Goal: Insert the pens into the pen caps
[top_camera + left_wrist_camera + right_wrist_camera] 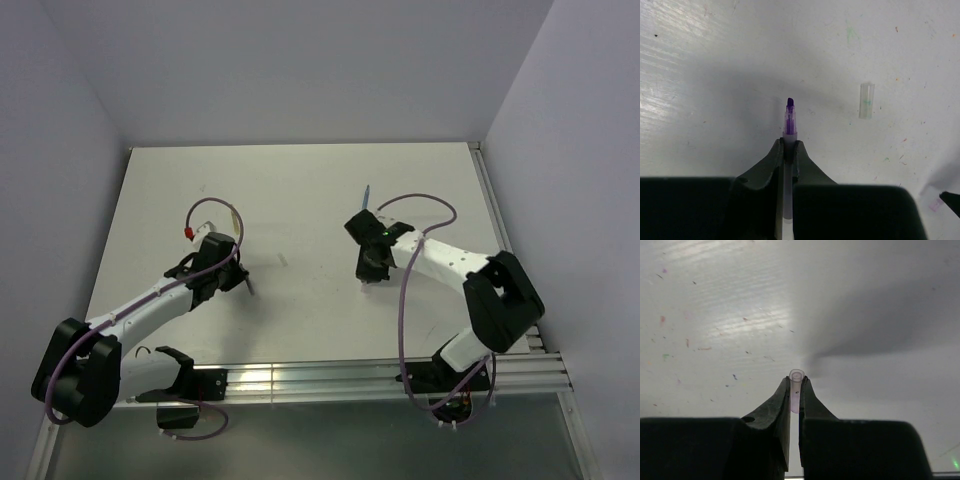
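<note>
My left gripper (789, 146) (240, 283) is shut on a grey-purple pen (789, 120), whose bare purple tip sticks out past the fingertips above the table. A loose pale pen cap (866, 100) lies on the table ahead and to the right of that tip. My right gripper (796, 382) (368, 280) is shut on another pale cap (796, 376), its open round end pointing out from between the fingertips. A blue pen (367, 196) lies on the table just beyond the right gripper. A yellow pen lies just beyond the left gripper.
The white table (300, 190) is speckled with ink marks and boxed in by pale walls. A metal rail (330, 380) runs along the near edge, another along the right edge (495, 220). A small pale pinkish piece (935, 204) lies at the lower right of the left wrist view.
</note>
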`<state>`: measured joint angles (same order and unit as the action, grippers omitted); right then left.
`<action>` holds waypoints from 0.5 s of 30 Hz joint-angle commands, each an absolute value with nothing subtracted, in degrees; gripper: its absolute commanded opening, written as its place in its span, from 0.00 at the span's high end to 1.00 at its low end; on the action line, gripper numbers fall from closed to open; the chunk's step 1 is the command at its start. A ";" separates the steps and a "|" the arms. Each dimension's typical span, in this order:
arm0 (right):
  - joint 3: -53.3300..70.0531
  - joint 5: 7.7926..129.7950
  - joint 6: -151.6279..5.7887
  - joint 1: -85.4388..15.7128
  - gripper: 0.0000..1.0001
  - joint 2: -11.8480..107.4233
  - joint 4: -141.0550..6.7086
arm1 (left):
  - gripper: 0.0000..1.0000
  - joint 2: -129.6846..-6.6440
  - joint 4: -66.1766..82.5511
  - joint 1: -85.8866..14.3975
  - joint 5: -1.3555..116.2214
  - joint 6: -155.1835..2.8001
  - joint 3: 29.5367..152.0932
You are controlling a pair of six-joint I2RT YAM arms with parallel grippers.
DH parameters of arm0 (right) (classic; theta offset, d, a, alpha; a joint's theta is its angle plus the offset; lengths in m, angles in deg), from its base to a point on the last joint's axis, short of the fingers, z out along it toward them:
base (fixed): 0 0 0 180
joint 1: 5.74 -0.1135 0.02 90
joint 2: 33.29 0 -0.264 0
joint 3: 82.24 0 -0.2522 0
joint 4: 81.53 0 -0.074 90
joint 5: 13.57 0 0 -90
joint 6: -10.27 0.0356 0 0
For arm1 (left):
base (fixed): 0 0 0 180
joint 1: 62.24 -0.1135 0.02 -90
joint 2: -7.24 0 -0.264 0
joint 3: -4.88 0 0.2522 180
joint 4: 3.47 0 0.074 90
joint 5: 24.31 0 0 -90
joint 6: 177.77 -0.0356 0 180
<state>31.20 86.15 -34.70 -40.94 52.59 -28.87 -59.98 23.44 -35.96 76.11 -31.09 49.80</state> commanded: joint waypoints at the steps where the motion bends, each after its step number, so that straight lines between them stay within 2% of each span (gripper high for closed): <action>1: 25.48 88.12 -33.77 -43.08 1.00 57.91 -33.22 | 1.00 -59.47 22.51 -35.09 76.59 -31.17 50.55; 8: 17.03 90.32 -35.61 -46.60 1.00 67.25 -35.68 | 1.00 -59.73 23.65 -32.80 78.08 -29.77 52.22; 15: 16.84 89.80 -37.11 -47.92 0.98 71.12 -39.02 | 1.00 -60.08 24.88 -29.47 80.11 -29.41 54.06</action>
<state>17.93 88.01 -36.16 -47.52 70.17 -36.50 -60.11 25.03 -30.74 78.03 -29.82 51.29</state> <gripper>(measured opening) 0.077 0.096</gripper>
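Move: The purple pen is already gripped in the left hand, some 26 cm to the right hand's left, about 3 cm farther out and roughly 1 cm higher. The right hand already holds the pink cap, so from the left hand that cap is about 26 cm right, 3 cm back and 1 cm lower. A loose clear cap lies on the table 7 cm ahead of the left hand, 9 cm to its right and 5 cm below. The yellow pen is about 19 cm ahead of the left hand, 1 cm left and 5 cm below. The right hand keeps its pinch on the pink cap and carries it towards the purple pen, about 8 cm left and 5 cm forward while sinking some 2 cm, with a slight counter-clockwise turn, easing off near the end. The left hand, still pinching the pen with shut fingers, comes to meet it about 2 cm to the right, drifting a little back and rising slightly at the last. ##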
